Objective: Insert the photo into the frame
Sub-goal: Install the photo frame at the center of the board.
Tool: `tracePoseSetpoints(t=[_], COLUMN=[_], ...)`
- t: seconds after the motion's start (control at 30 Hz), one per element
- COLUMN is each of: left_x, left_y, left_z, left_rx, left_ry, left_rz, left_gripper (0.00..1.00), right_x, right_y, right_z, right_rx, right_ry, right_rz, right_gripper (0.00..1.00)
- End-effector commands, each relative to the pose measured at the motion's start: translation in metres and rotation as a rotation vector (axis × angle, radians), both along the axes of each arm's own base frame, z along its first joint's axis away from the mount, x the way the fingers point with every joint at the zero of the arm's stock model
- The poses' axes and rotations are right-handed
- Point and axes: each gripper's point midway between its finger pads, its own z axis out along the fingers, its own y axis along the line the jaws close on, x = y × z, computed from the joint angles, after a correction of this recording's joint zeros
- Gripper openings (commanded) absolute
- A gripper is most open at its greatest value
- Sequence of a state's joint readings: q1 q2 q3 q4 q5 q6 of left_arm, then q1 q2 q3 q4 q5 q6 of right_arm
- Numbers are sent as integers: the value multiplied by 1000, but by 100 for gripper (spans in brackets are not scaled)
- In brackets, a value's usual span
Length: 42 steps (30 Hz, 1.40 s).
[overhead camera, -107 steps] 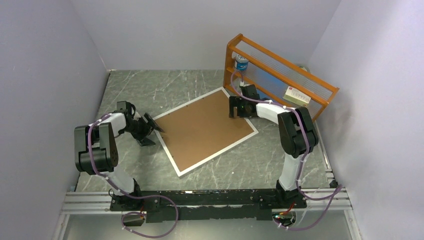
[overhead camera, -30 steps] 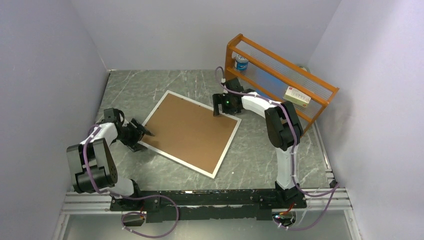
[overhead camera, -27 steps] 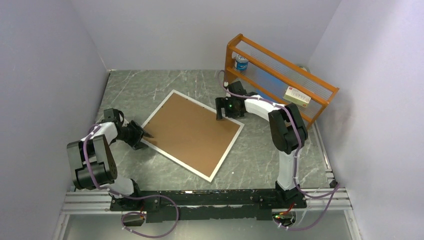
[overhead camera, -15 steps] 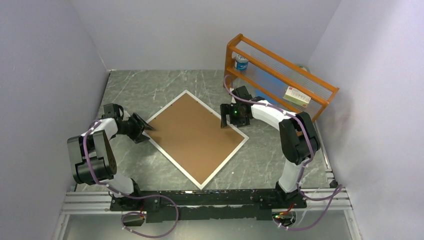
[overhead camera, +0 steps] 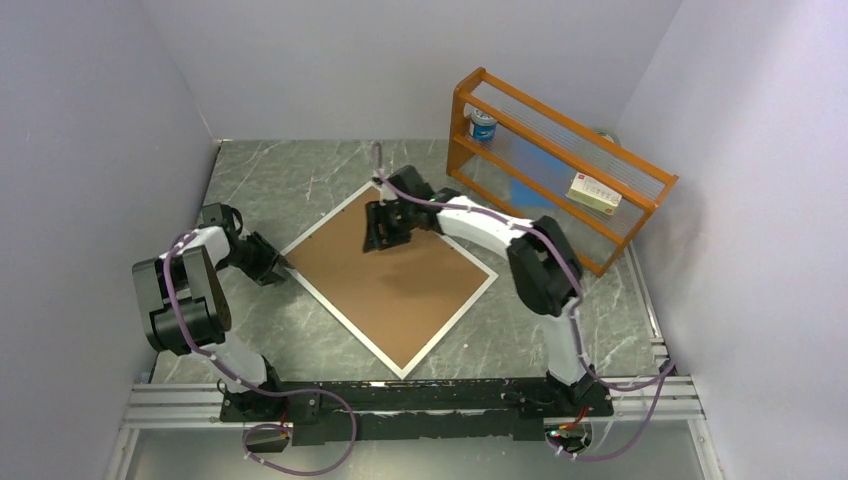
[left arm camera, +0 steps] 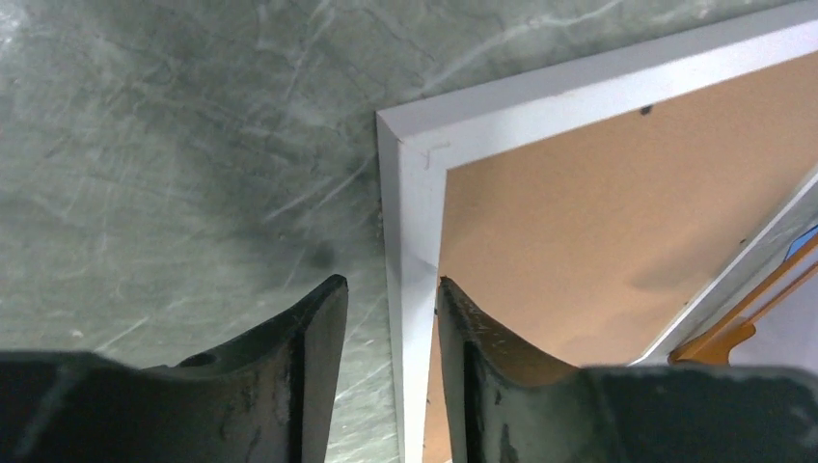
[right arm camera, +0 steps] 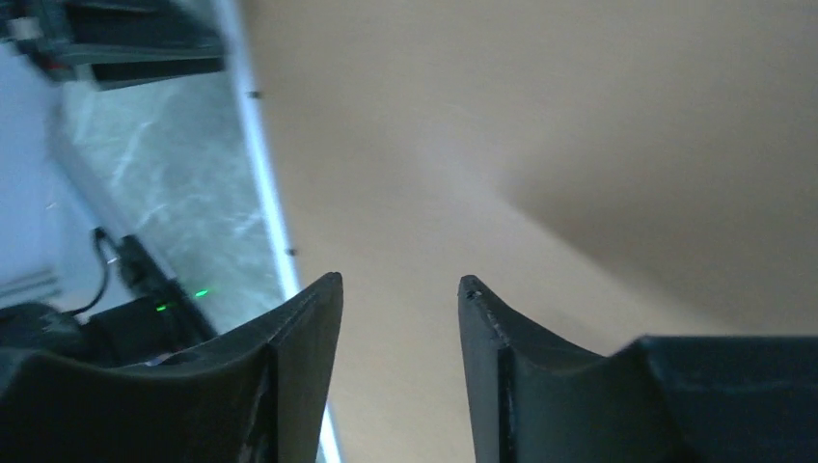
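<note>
The white frame (overhead camera: 338, 310) lies flat on the marble table, turned like a diamond, with the brown backing board (overhead camera: 400, 275) filling its centre. The photo is hidden. My left gripper (overhead camera: 272, 258) is at the frame's left corner. In the left wrist view its open jaws (left arm camera: 386, 282) straddle the white border (left arm camera: 579, 82), with a strip of table showing beside the left finger. My right gripper (overhead camera: 378, 232) hovers over the board near the far corner. Its jaws (right arm camera: 400, 280) are open with mostly the board (right arm camera: 540, 116) behind them.
An orange wooden rack (overhead camera: 560, 160) stands at the back right, holding a small can (overhead camera: 483, 125) and a flat box (overhead camera: 595, 192). Grey walls close in on three sides. The arm bases and rail run along the near edge.
The frame has swung round on the table. My right gripper has moved left from the frame's upper-right side to over the board. Both pairs of jaws have narrowed.
</note>
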<state>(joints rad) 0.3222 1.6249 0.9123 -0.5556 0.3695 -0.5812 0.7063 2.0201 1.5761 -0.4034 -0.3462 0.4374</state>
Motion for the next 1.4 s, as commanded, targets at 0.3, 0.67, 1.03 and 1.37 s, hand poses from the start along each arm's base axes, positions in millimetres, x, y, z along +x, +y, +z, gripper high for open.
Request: tracePoseSetpoints(t=[0.3, 0.67, 1.03, 1.37], left_x=[7, -5, -12, -15], left_y=[-10, -29, -27, -25], left_z=[-21, -30, -33, -35], left_rx=[-92, -195, -146, -124], left_ry=[25, 78, 124, 147], left_rz=[-24, -69, -94, -86], left_gripper=[18, 6, 4, 3], right_x=[-42, -39, -30, -17], right_y=[153, 188, 194, 163], right_z=[17, -3, -37, -91], right_rx=[424, 464, 413, 210], right_ry=[186, 233, 278, 315], right_rz=[263, 195, 148, 59], right_gripper=[30, 28, 25, 23])
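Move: The left hand has the photo frame's near-left rail right under its half-open fingers, about 1 cm to its right and 2 cm below; the frame's left corner is some 4 cm ahead and 1 cm left. For the right hand, the spot on that rail just beside the left gripper lies about 19 cm left and 3 cm back, 7 cm down; the left corner is 24 cm left and 2 cm ahead, the brown backboard's middle roughly 3 cm right and 3 cm back. The left hand sinks about 1 cm and closes its fingers to pinch the rail near the left corner, then eases a couple of centimetres to the right and slightly forward, leaning some 10 degrees. The right hand sweeps left about 19 cm over the backboard towards the same rail, drawing back a little and then sinking to about 5 cm lower, swinging its fingers some 30 degrees to point more flatly left while narrowing them, and ends right beside the left gripper. ##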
